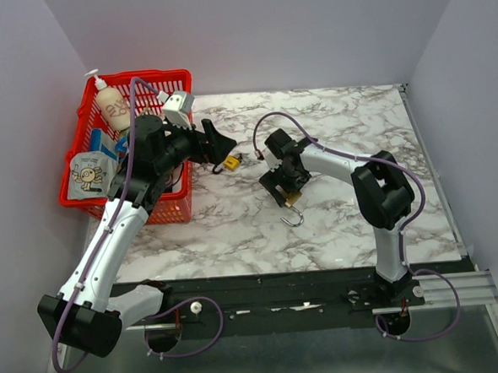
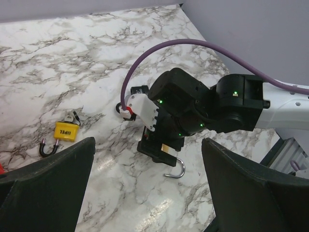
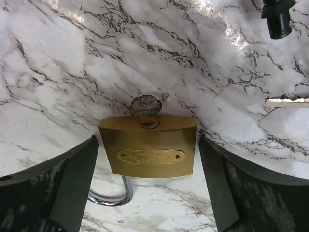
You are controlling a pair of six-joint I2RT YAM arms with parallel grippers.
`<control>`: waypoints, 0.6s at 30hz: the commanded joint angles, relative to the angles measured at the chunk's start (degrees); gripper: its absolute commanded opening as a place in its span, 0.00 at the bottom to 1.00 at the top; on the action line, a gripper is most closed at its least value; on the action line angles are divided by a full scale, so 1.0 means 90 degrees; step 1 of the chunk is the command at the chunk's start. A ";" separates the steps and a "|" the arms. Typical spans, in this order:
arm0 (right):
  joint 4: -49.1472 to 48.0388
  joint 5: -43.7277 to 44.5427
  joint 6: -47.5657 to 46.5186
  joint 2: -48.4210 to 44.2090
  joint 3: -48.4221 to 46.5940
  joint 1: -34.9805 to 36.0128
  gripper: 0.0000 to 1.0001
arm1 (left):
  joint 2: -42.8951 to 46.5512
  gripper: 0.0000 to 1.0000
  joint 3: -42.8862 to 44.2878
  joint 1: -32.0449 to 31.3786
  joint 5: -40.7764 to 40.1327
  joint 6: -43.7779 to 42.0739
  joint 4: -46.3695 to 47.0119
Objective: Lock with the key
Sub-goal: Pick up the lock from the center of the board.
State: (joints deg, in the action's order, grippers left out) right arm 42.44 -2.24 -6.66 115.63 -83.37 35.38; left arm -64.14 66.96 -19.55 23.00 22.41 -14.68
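Note:
A brass padlock (image 3: 147, 147) lies flat on the marble table (image 1: 338, 122), a silver key (image 3: 146, 106) pushed into its keyhole. Its steel shackle (image 3: 112, 195) is swung open and pokes out below the body (image 1: 294, 219). My right gripper (image 3: 148, 180) is low over the lock and open, one finger on each side of the brass body with a small gap at both sides. My left gripper (image 1: 221, 146) is open and holds nothing, hovering to the left and looking at the right gripper (image 2: 161, 150) and the shackle (image 2: 177, 170).
A small yellow padlock (image 2: 66, 131) with a dark shackle lies on the marble under the left gripper. A red basket (image 1: 141, 79) holding a soap bottle and packets stands at the back left. Walls close in the table on three sides.

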 commanded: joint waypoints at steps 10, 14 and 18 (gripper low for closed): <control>0.0070 -0.0453 0.0505 -0.0416 0.0143 0.0025 0.58 | 0.0008 0.98 -0.0223 0.0043 0.0403 0.0058 0.0097; 0.0226 -0.0737 0.0680 -0.0738 -0.0159 -0.0083 0.52 | -0.0041 0.98 -0.0467 0.0024 0.0568 0.0126 0.0137; 0.0324 -0.1068 0.0730 -0.0973 -0.0442 -0.0355 0.51 | -0.0139 0.95 -0.0643 -0.0073 0.0696 0.0156 0.0127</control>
State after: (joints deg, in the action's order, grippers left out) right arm 43.86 -6.72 -1.91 112.12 -82.98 34.48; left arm -64.60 62.94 -19.59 26.33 22.92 -14.28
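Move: Between the open fingers of the right hand, practically at the hand point, lies the brass lock body with its key. Its open shackle reaches about 5 cm back of that hand; the black padlock is roughly 9 cm ahead and 1 cm right, the yellow padlock some 9 cm ahead and 13 cm left. From the left hand the brass lock lies about 1 cm ahead, 13 cm right and 32 cm below. Closing on the two sides of the brass lock body, the right fingers pinch it, the grip effort climbing. That hand then lifts it about 2 cm, easing roughly 1 cm back and a little left with a slight clockwise turn. The empty left hand, still wide open, starts to sink about 3 cm from high above the table, speeding up. ##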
